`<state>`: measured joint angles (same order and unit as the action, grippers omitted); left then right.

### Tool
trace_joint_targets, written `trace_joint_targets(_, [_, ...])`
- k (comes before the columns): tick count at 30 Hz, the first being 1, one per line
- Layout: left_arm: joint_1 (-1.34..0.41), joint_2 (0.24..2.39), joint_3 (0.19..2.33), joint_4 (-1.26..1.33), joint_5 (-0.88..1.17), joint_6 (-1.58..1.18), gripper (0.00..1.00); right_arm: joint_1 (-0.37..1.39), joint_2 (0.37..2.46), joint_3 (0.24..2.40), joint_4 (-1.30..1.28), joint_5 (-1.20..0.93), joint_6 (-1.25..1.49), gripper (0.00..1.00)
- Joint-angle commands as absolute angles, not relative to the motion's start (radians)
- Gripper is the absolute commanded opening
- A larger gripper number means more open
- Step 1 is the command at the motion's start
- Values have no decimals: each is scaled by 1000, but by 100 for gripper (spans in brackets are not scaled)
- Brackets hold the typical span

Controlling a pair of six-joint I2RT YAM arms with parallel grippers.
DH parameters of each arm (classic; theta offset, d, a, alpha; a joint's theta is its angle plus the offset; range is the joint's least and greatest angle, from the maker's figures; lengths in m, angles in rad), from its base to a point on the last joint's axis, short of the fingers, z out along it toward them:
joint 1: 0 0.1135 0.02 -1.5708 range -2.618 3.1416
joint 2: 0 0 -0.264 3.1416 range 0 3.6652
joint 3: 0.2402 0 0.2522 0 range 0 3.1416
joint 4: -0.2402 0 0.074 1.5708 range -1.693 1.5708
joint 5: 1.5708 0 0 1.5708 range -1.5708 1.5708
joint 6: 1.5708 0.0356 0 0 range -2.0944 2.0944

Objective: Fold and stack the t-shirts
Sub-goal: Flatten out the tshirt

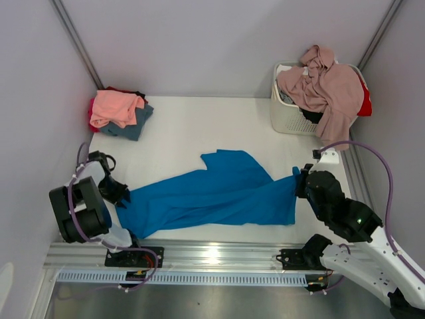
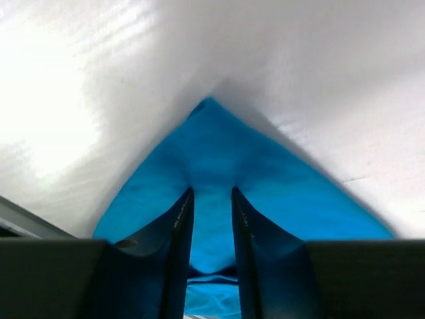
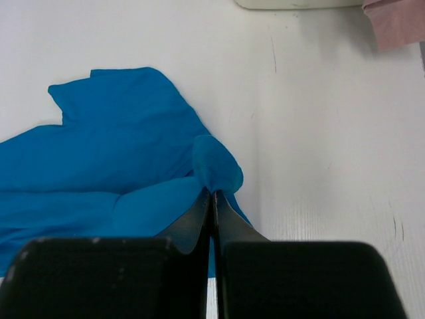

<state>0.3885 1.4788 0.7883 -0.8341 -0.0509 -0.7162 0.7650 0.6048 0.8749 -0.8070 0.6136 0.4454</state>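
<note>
A bright blue t-shirt [image 1: 212, 193] lies stretched across the table between both arms. My left gripper [image 1: 123, 193] is at its left corner. In the left wrist view the left gripper [image 2: 212, 193] has its jaws a narrow gap apart, with the blue cloth [image 2: 212, 153] lying in that gap. My right gripper [image 1: 299, 181] is at the shirt's right edge. In the right wrist view the right gripper [image 3: 212, 191] is shut on a pinched fold of the blue t-shirt [image 3: 119, 159]. Folded t-shirts [image 1: 119, 109], salmon pink on top, are stacked at the back left.
A white slatted basket [image 1: 285, 116] stands at the back right. A dusty mauve-pink shirt [image 1: 329, 86] drapes over it, with more clothes inside. The basket's edge [image 3: 292, 3] and pink cloth [image 3: 398, 20] show in the right wrist view. Walls close in the table.
</note>
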Motion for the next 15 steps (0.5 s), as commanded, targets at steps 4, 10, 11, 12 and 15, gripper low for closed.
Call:
trace_joint_targets(4, [430,1557,877,-785,-23,-686,31,770,597,874,-788,635,457,2])
trace_joint_targets(10, [430,1572,920,-779,-22,-689,33,769,600,877,-761,604,440,56])
trace_joint_targets(11, [431,1569,917,-775,-12,-689,33,769,600,879,-756,600,440,71])
trace_joint_targets(12, [430,1565,917,-769,-9,-687,33,769,606,882,-753,598,439,77])
trace_joint_targets(15, [428,1554,899,-739,30,-690,33,770,620,897,-714,607,427,84])
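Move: The left hand points straight down into the blue t-shirt's left end; the shirt's far left corner is about 5 cm ahead, 2 cm left and 1 cm below. The folded stack sits roughly 37 cm ahead and 6 cm left of this hand. The right hand still holds the shirt's right corner up; the rest of that right end lies about 23 cm below, 3 cm back and 3 cm left. The basket is some 40 cm ahead of the right hand and 14 cm right. The right fingers let go of the t-shirt corner, opening from shut to nearly wide while the hand stays practically in place. Meanwhile the left fingertips, down at table height and part open, stay on the shirt's left end and drag it as the hand slides about 3.5 cm forward and 2 cm left. ##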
